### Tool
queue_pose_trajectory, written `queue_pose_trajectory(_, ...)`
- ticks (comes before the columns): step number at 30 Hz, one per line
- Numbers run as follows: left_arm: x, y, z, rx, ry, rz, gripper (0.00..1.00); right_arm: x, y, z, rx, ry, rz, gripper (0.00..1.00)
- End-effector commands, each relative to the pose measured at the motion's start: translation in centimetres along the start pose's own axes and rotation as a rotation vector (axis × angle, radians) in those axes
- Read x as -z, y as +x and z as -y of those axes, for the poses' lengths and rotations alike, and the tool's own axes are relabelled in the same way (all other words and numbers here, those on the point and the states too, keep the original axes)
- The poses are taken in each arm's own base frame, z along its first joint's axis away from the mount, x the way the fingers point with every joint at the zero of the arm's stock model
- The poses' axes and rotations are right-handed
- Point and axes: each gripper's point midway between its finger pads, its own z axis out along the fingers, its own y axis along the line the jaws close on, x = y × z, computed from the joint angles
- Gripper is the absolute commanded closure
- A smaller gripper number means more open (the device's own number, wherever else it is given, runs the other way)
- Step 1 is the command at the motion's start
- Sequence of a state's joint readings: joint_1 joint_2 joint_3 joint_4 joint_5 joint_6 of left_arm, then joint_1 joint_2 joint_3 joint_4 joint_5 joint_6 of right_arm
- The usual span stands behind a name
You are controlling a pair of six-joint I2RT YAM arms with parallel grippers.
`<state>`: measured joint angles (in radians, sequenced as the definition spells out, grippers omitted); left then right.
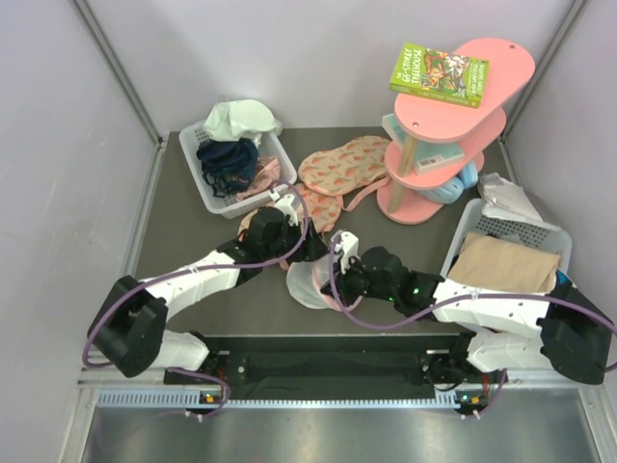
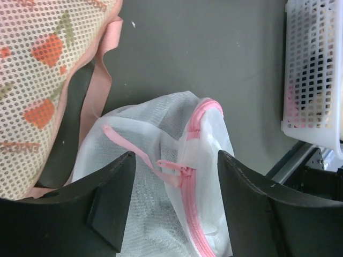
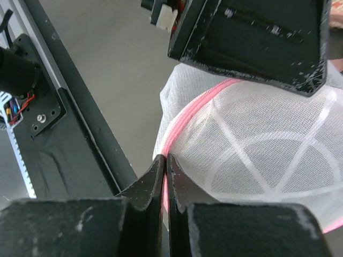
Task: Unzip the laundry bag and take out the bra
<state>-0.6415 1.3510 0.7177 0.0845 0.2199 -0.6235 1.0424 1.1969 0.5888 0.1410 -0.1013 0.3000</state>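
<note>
The laundry bag, white mesh with pink zip trim, lies at the front middle of the table between the two grippers. My left gripper is open and straddles the bag's pink zipper pull, touching nothing; in the top view it is just above the bag. My right gripper is shut on the bag's pink zip trim at the near rim, and shows in the top view. The ribbed dome fills the right part of the right wrist view. The bra is not visible.
A white basket at the back left holds a navy garment and a pale cloth. Pink fruit-print fabric pieces lie behind the bag. A pink tiered shelf with a green book stands at the back right. A second white basket with tan cloth is at the right.
</note>
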Motion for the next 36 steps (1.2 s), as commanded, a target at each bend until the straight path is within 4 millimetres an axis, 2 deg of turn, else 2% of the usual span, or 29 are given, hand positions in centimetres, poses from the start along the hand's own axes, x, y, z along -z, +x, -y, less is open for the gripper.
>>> queue_pose_trajectory(1,0.6,-1.0,2.1,0.001,0.082,0.024,0.37,0.5,-1.9,-0.6,0.003,0.001,0.07,0.99)
queue_pose_trajectory(5,1.0,-0.2,3.2,0.035,0.156,0.004,0.43,0.3,-1.7,-0.2,0.0,0.022,0.054,0.99)
queue_pose_trajectory(7,1.1,0.7,3.8,0.062,0.204,-0.028,0.5,0.2,-1.6,0.1,-0.009,0.041,0.05,0.99)
queue_pose_trajectory(10,1.3,1.4,4.8,0.069,0.273,-0.058,0.71,0.4,-2.0,0.3,-0.032,0.064,0.062,0.96)
queue_pose_trajectory(11,1.3,1.4,5.0,0.064,0.287,-0.062,0.9,0.6,-2.4,0.2,-0.032,0.064,0.073,0.92)
queue_pose_trajectory(12,1.2,1.7,4.9,0.05,0.293,-0.075,1.0,0.9,-2.5,0.2,-0.029,0.067,0.069,0.85)
queue_pose_trajectory(13,1.3,1.9,5.1,0.039,0.304,-0.085,1.0,1.1,-3.1,0.1,-0.023,0.065,0.08,0.72)
queue_pose_trajectory(15,1.5,1.9,5.3,-0.008,0.324,-0.085,1.0,2.1,-4.4,0.6,-0.001,0.1,0.116,0.55)
queue_pose_trajectory(16,1.7,1.9,5.4,-0.026,0.333,-0.084,1.0,2.7,-5.0,1.1,0.002,0.113,0.126,0.39)
queue_pose_trajectory(18,2.3,1.8,5.9,-0.087,0.371,-0.078,1.0,4.1,-6.7,1.5,0.014,0.111,0.177,0.28)
queue_pose_trajectory(19,2.7,1.8,6.3,-0.113,0.394,-0.076,1.0,4.6,-7.3,2.3,0.006,0.104,0.193,0.23)
queue_pose_trajectory(23,5.1,3.0,8.7,-0.243,0.57,-0.125,1.0,6.9,-9.0,4.3,0.035,0.075,0.277,0.17)
queue_pose_trajectory(24,5.8,3.0,9.1,-0.285,0.61,-0.12,1.0,7.2,-9.1,3.8,0.053,0.021,0.285,0.17)
queue_pose_trajectory(25,6.2,3.1,9.6,-0.303,0.639,-0.12,1.0,7.5,-8.9,4.6,0.054,0.022,0.296,0.16)
queue_pose_trajectory(26,6.7,3.2,10.0,-0.321,0.667,-0.124,1.0,8.1,-9.7,4.4,0.089,-0.002,0.339,0.16)
queue_pose_trajectory(31,8.7,3.4,11.3,-0.412,0.758,-0.149,1.0,9.1,-9.3,3.8,0.15,-0.139,0.348,0.16)
queue_pose_trajectory(36,9.6,3.8,12.1,-0.441,0.831,-0.189,1.0,8.5,-8.4,2.1,0.163,-0.284,0.299,0.16)
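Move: The pink zipper end of the mesh laundry bag lies just off the left hand's open fingers, about 4 cm back and 2 cm to the right, level with them. The bag's body sits some 8 cm back and 5 cm lower, and the nearer floral bag lies about 10 cm ahead, 7 cm left and 8 cm down. From the right hand, shut on the bag's pink seam, the zipper end is about 6 cm ahead and 1 cm left. The left hand eases back about 4 cm and a little right, its fingers shutting on the laundry bag's pink zipper end while the right fingers still grip the seam, then draws it on back and up, to some 11 cm back and 7 cm up in all, the wrist turning clockwise about 40 degrees. Once the left has its grip, the right fingers open wide, let go of the seam and the hand goes up about 9 cm, to the right and forward, staying open. ##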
